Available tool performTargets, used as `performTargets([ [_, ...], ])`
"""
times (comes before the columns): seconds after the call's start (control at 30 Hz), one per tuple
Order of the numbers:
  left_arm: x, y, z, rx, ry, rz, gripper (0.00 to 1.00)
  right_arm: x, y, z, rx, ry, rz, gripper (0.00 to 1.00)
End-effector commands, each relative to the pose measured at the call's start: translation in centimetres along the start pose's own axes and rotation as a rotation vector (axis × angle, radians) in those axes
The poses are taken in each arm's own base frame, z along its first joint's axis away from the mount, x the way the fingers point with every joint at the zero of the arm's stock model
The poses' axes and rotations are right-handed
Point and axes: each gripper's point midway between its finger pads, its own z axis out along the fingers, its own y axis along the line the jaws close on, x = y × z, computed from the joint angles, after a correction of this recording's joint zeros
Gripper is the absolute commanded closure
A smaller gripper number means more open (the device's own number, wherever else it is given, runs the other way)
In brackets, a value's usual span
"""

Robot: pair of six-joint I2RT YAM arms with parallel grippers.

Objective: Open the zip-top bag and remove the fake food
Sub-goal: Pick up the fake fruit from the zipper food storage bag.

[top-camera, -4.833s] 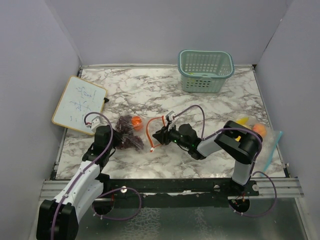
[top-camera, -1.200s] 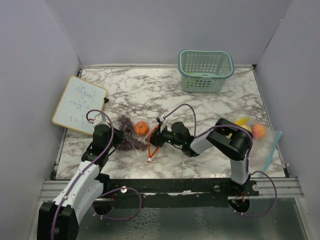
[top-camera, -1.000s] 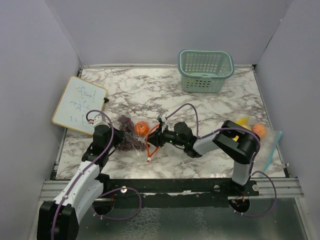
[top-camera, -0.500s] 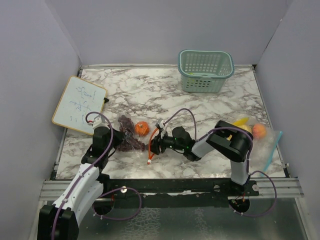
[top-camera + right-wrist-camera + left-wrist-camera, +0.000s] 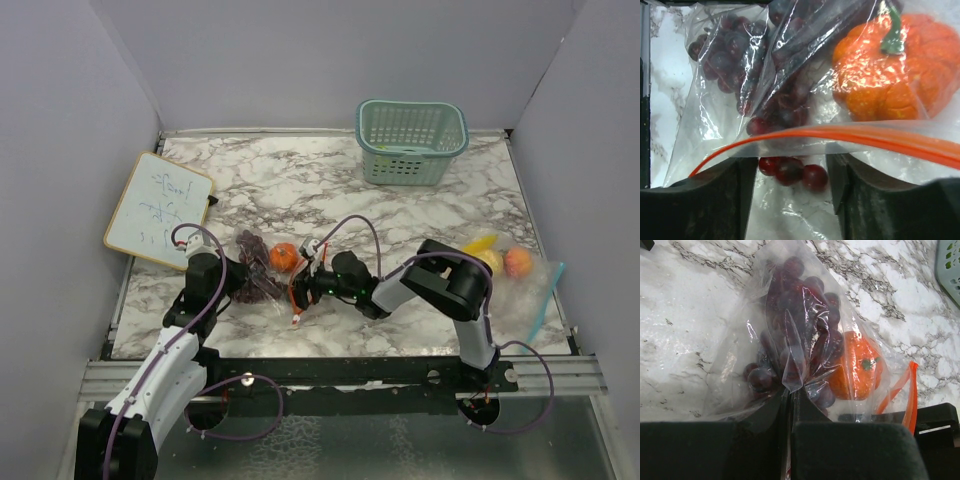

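The clear zip-top bag [image 5: 262,283] lies at the front left of the marble table, its orange zip strip [image 5: 297,290] gaping toward the right. Inside it sit a purple grape bunch [image 5: 790,305] and a small pumpkin. My left gripper [image 5: 790,392] is shut on a fold of the bag's film at its closed end. From the right, my right gripper [image 5: 792,175] stands open at the bag's mouth, just under the zip strip [image 5: 865,135]. A few grapes [image 5: 792,171] lie between its fingers [image 5: 715,195] without touching them, and the pumpkin [image 5: 895,75] sits beyond.
A banana [image 5: 482,241], lemon [image 5: 490,260] and peach [image 5: 517,261] lie at the right in another bag [image 5: 545,290]. The teal mesh basket [image 5: 411,140] stands at the back right. A whiteboard [image 5: 158,208] lies at the left edge.
My right gripper has opened wider and pushed leftward into the bag's mouth. The left gripper has kept its hold and the bag has barely shifted.
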Motion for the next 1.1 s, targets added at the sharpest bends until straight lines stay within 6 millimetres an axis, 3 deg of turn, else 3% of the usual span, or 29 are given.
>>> performTargets([
  [0.0, 0.3, 0.1, 0.0, 0.003, 0.013, 0.008, 1.0, 2.7, -0.3, 0.4, 0.075, 0.085, -0.037, 0.53],
  [0.17, 0.4, 0.3, 0.2, -0.004, 0.011, 0.003, 1.0, 3.5, -0.9, -1.1, 0.136, 0.092, -0.038, 0.73],
  [0.33, 0.4, 0.6, 0.3, -0.028, 0.011, 0.0, 1.0, 1.8, -1.5, -3.2, 0.22, 0.064, -0.038, 0.84],
  [0.77, 0.2, 1.2, 0.1, -0.052, -0.009, -0.01, 1.0, -0.7, -3.4, -9.0, 0.403, 0.01, 0.018, 0.92],
  [1.07, 0.2, 1.1, 0.2, -0.046, -0.01, -0.015, 1.0, -4.2, -6.8, -15.4, 0.513, -0.092, 0.072, 0.93],
])
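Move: The grapes lie in the bag ahead of the right fingertips: the bunch's middle is about 6 cm to that hand's left, level front to back and 1 cm below, its nearest grapes already between the open fingers. The pumpkin sits some 7 cm farther forward and 5 cm left of that hand; the other grape bunch about 9 cm forward and 12 cm left. From the left hand the grapes are some 8 cm right, 2 cm back, 6 cm below. Right fingers pinch the grapes and pull them right about 13 cm, rising late; left still pinches the bag. ##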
